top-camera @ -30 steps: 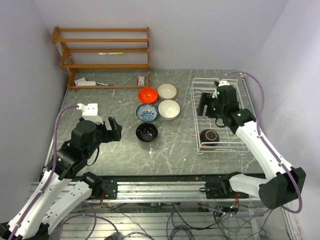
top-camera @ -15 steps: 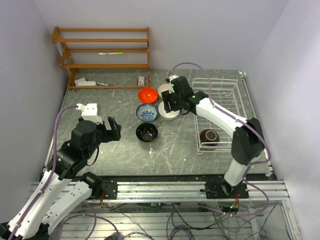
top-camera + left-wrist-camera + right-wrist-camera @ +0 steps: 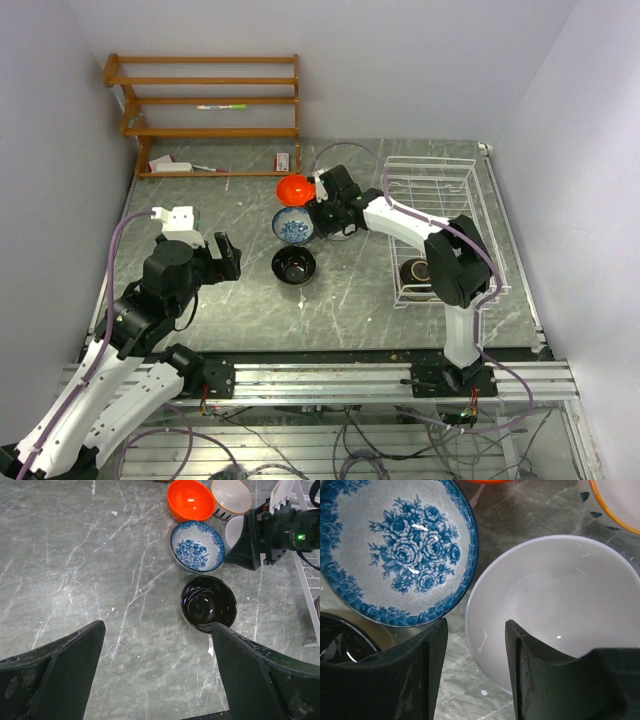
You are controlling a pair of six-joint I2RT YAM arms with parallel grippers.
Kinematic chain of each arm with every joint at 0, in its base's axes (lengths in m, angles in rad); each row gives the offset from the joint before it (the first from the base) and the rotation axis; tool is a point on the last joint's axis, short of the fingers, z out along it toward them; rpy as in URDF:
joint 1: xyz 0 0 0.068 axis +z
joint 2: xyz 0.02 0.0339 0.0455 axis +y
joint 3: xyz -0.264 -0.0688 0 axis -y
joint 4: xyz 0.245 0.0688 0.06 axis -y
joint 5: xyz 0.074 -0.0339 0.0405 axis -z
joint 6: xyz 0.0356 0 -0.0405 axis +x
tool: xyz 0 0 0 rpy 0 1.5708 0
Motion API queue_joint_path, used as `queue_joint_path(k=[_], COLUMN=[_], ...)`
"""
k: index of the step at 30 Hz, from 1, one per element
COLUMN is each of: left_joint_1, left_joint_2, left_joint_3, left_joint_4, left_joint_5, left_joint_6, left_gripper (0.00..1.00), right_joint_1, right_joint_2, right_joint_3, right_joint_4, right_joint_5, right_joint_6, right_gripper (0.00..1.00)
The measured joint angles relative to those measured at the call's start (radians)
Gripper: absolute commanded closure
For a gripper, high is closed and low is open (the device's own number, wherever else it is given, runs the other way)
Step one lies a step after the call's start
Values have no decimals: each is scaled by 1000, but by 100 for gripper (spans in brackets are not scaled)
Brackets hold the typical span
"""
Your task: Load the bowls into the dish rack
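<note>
Four bowls sit mid-table: orange-red (image 3: 294,188), blue-and-white (image 3: 293,226), glossy black (image 3: 293,265) and white (image 3: 555,605). The cream bowl (image 3: 231,495) lies behind the white one, mostly hidden under the right arm in the top view. A brown bowl (image 3: 418,272) rests in the white wire dish rack (image 3: 440,165) at the right. My right gripper (image 3: 476,625) is open and straddles the white bowl's near-left rim, one finger inside and one outside, with gaps showing. My left gripper (image 3: 157,630) hangs open above bare table, just left of the black bowl (image 3: 209,602).
A brown wooden shelf unit (image 3: 210,100) stands at the back left with small items on its lowest board. Walls close in on the left, back and right. The rack's near corner (image 3: 307,580) shows at the right of the left wrist view.
The right arm swung left from over the dish rack to the white bowl and lowered onto its rim, jaws narrowing. The left arm has not moved.
</note>
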Motion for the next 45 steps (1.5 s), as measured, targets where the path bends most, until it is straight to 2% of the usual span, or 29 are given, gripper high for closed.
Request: queue_joint_path(k=[2,4,9,15,19,22,26,30,38,45], left_joint_1=[0,0,0,0,-2,-2,-2,-2,-5,-6], left_joint_2=[2,5,6,5,4,3,-3,-11,-11,-11], left_joint_3=[0,0,0,0,0,0,0,0,0,0], left_joint_4=[0,0,0,0,0,0,0,0,0,0], left_joint_5=[0,0,0,0,0,0,-1,-1,-1,-1], left_joint_6=[0,-1,-1,-1,-1,-1,-2,-4,-4,-3], left_gripper=[1,1,1,1,1,1,1,1,1,1], right_joint_1=[3,5,18,28,23,18,-3,-68,-360,-595], right_joint_2=[14,30,71,72,56,27,-64,-224,-543,-571], right_joint_3=[0,3,10,23,29,28,4,-82,-336,-528], right_joint_4=[5,9,9,20,27,16,38,124,478,886], right_joint_5=[1,9,62,115,119,79,-55,-224,-600,-870], right_joint_6=[-2,-5,-2,-4,-2,11,53,121,376,722], right_gripper=[64,70,77,94,100,100,100,100,100,100])
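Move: The white bowl's middle sits about 4 cm right of the right gripper, 2 cm ahead and 5 cm below; the open fingers hover over its left rim. From that gripper the blue bowl is some 7 cm left and 1 cm ahead, the cream bowl 11 cm ahead and 3 cm right, the dish rack's middle about 28 cm right and 1 cm back. From the left gripper the white bowl is roughly 17 cm ahead, 23 cm right, 22 cm below. Lower the right gripper about 3 cm so its fingers straddle the white bowl's left rim, and close them to pinch the wall. Then lift quickly, some 25 cm, and on the way up swing right towards the dish rack, rolling the wrist about 60 degrees so the fingers go from pointing steeply down to pointing level left. Keep the pinch. ##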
